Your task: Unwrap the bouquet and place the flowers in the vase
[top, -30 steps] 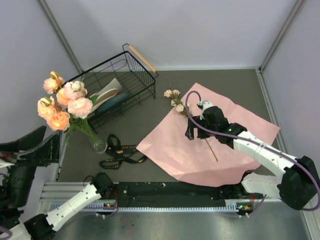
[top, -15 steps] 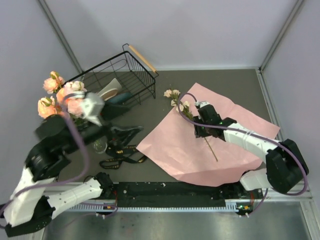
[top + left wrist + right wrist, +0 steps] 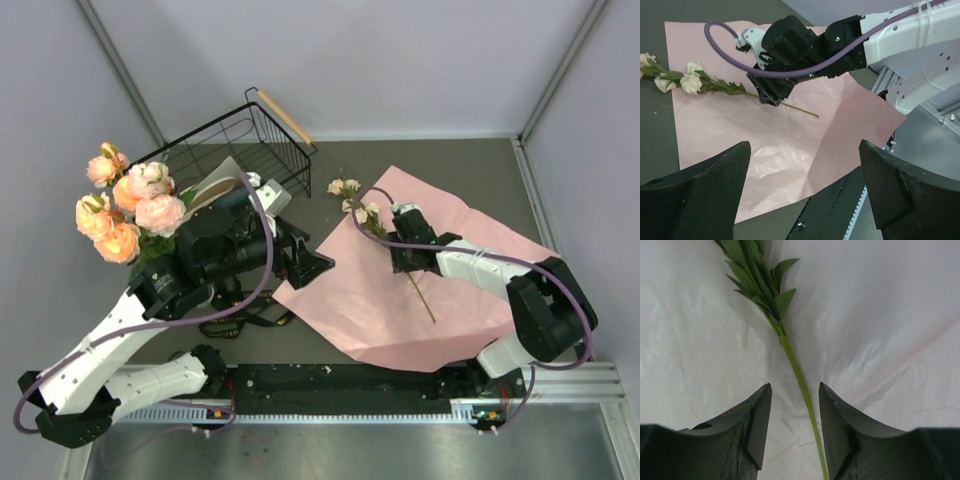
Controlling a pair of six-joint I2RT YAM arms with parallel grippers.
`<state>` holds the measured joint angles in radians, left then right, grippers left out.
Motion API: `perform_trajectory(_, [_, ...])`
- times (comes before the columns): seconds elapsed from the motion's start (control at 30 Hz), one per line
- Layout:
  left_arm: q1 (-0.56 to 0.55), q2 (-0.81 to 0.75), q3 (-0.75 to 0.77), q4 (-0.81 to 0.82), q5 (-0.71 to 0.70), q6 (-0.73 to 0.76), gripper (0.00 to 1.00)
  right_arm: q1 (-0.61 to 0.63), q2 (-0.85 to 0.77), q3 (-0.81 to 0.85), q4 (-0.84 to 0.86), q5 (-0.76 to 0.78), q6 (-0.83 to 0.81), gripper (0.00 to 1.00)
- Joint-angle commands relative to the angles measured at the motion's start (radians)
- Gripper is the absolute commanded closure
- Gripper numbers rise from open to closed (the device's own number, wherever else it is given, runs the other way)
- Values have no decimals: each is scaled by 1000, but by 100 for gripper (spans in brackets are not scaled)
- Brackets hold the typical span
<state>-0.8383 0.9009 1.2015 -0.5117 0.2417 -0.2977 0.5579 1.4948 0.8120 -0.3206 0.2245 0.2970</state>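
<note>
A single flower stem (image 3: 421, 297) with cream roses (image 3: 349, 204) lies on the unfolded pink paper (image 3: 470, 240). My right gripper (image 3: 403, 264) is down over that stem, closing. In the right wrist view the thin green stem (image 3: 798, 374) runs between the right gripper's (image 3: 795, 388) half-narrowed jaws, with a gap on each side. The rest of the flowers (image 3: 125, 208), peach and pink roses, stand upright at the far left; the vase is hidden behind my left arm. My left gripper (image 3: 316, 262) hovers wide open and empty over the paper's near-left corner (image 3: 765, 145), facing the right gripper (image 3: 772, 93).
A black wire basket (image 3: 236, 158) with a wooden handle stands at the back left, with pale wrapping inside. The black ribbon (image 3: 246, 312) lies on the table beside the paper's left corner. The arms' black base rail (image 3: 340, 385) runs along the near edge.
My left arm has swung in from the far left to the table's middle, covering the vase. The right gripper has dropped onto the stem and narrowed its jaws around it.
</note>
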Motion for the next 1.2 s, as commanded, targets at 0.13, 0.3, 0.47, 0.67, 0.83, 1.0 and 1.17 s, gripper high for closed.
perform_trajectory(0.13, [-1, -45, -45, 71, -24, -49, 5, -72, 16, -19, 146, -113, -16, 60])
perform_trajectory(0.3, [1, -34, -39, 70, -19, -57, 5, -79, 42, -27, 160, -139, -13, 72])
perform_trajectory(0.47, [-1, -30, -39, 67, -13, -64, 5, -81, 64, -14, 147, -139, -10, 78])
perform_trajectory(0.67, [-1, -30, -43, 67, -15, -70, 5, -79, 105, 13, 117, -142, -9, 78])
perform_trajectory(0.83, [-1, -14, -43, 67, -12, -78, 5, -81, 108, 41, 94, -122, -18, 96])
perform_trajectory(1.0, [1, 0, -37, 67, -45, -92, 5, -62, -54, 65, 68, -123, -53, 100])
perform_trajectory(1.17, [1, 13, -28, 81, -81, -107, 1, -42, -267, 105, 31, -216, -75, 100])
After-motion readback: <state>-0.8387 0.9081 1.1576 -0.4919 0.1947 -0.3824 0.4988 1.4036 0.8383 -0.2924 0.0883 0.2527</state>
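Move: The stretch of stem to grip, just below the leaves of the last white flowers, lies about 2 cm ahead of the right hand, 1 cm to its left and 2 cm below. From this hand, the leaves are some 6 cm ahead and 3 cm left, and the white blossoms roughly 14 cm ahead and 9 cm left. From the left hand that stem is about 15 cm ahead, 16 cm to the right and 33 cm lower. Ease the half-open right gripper forward about 2 cm along the stem towards the leaves, then sink it some 2 cm to the paper with the stem between the fingertips. Close the fingers fully so that they pinch the stem just below the leaves, then lift quickly, about 5 cm, keeping the pinch. ##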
